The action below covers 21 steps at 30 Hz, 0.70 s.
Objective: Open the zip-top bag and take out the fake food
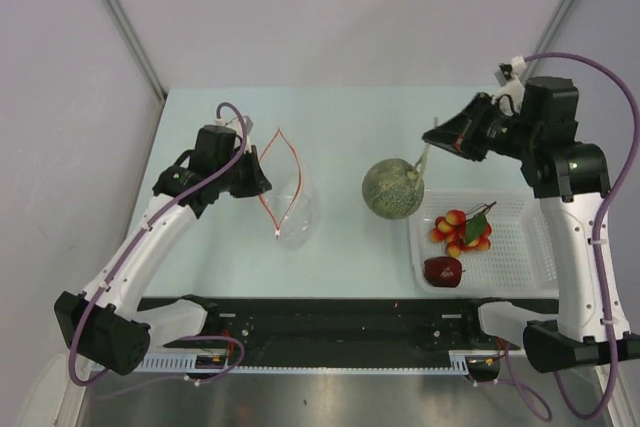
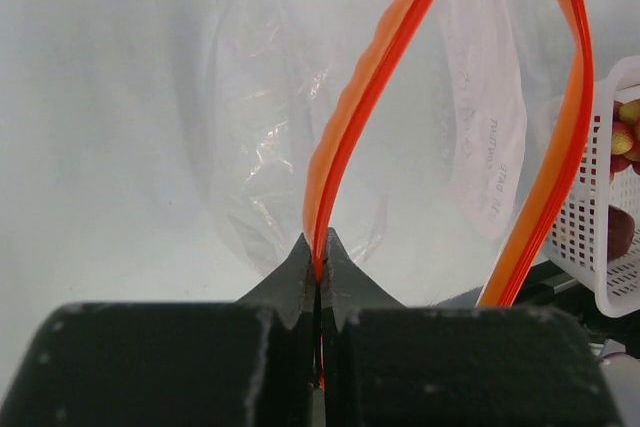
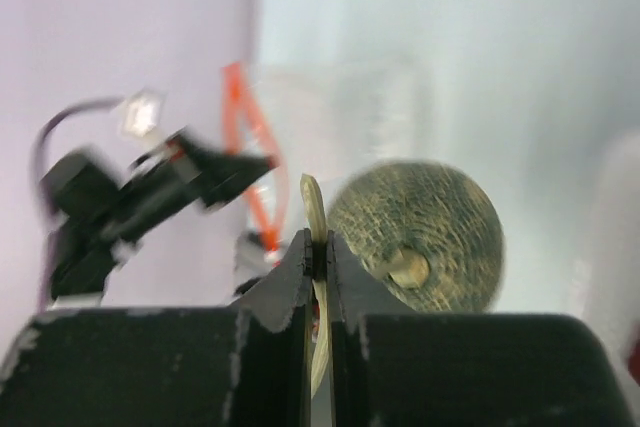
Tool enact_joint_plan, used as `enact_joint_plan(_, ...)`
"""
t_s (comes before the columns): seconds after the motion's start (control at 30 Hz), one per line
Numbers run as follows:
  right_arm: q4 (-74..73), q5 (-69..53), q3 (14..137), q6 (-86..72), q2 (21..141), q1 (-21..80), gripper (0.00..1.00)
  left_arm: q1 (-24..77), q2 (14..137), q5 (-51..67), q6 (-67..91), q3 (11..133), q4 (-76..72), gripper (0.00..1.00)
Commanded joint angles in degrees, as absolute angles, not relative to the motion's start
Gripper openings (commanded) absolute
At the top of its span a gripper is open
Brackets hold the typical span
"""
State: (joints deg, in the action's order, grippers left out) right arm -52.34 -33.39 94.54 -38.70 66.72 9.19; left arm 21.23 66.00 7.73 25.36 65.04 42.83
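The clear zip-top bag [image 1: 292,209] lies on the table with its red-orange zip strip [image 1: 283,162] spread wide open. My left gripper [image 1: 268,185] is shut on one side of that strip [image 2: 345,117], at the bag's mouth [image 2: 280,147]. My right gripper [image 1: 435,137] is shut on the pale stem [image 3: 312,202] of a round pale-green netted fake fruit [image 1: 391,188], which hangs between the bag and the basket. The fruit [image 3: 420,227] hangs well clear of the table. A dark red apple [image 1: 443,270] and a red-and-yellow cluster [image 1: 462,231] lie in the basket.
A white mesh plastic basket [image 1: 520,247] stands at the front right, and its corner [image 2: 600,237] shows at the right of the left wrist view. Grey walls close the table at the back and left. The right wrist view is blurred and shows the left arm [image 3: 130,197].
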Motion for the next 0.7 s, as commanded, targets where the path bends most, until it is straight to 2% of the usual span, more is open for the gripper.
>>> enact_joint_plan(0.0,-74.9,-16.9,99.5,-31.8,68.1,-2.0,0.00,21.0,64.1,8.8,22.2,67.6,40.4,0.00)
enact_joint_plan(0.13,-80.5,-9.0,98.3,-30.3,67.4,-14.1,0.00,20.9,62.3,10.4,20.1,67.3,39.2,0.00)
enact_joint_plan(0.4,-81.2,-7.0,98.2,-26.5,71.2,-33.5,0.00,21.0,55.1,11.9,16.9,64.7,37.1,0.00)
enact_joint_plan(0.5,-79.8,-9.0,96.2,-25.7,72.7,-38.0,0.00,21.0,53.8,14.0,17.4,62.6,36.3,0.00)
enact_joint_plan(0.67,-74.5,-9.7,90.5,-26.4,72.8,-38.7,0.00,21.0,52.2,15.6,17.7,60.3,36.5,0.00)
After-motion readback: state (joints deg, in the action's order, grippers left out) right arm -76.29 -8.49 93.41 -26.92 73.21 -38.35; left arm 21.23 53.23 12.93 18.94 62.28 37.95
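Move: The right hand holds the green melon by its stem, high up. The white tray it is bound for has its middle about 20 cm to the right, level in reach and some 39 cm below. In the tray, the red fruit bunch lies some 13 cm right and 1 cm ahead, the dark red fruit about 9 cm right and 7 cm back. From the left hand, the tray's middle is roughly 51 cm right, 1 cm back and 20 cm lower. Still pinching the melon's stem, the right hand sweeps fast to its right, nearly 30 cm, sinking some 12 cm on the way, to bring the melon over the tray. The wrist swings clockwise, around 60 degrees, and tips further down; the fingers stay shut. The left hand keeps its pinch on the bag's orange rim and lifts it about 6 cm, easing back a little and tilting up. ##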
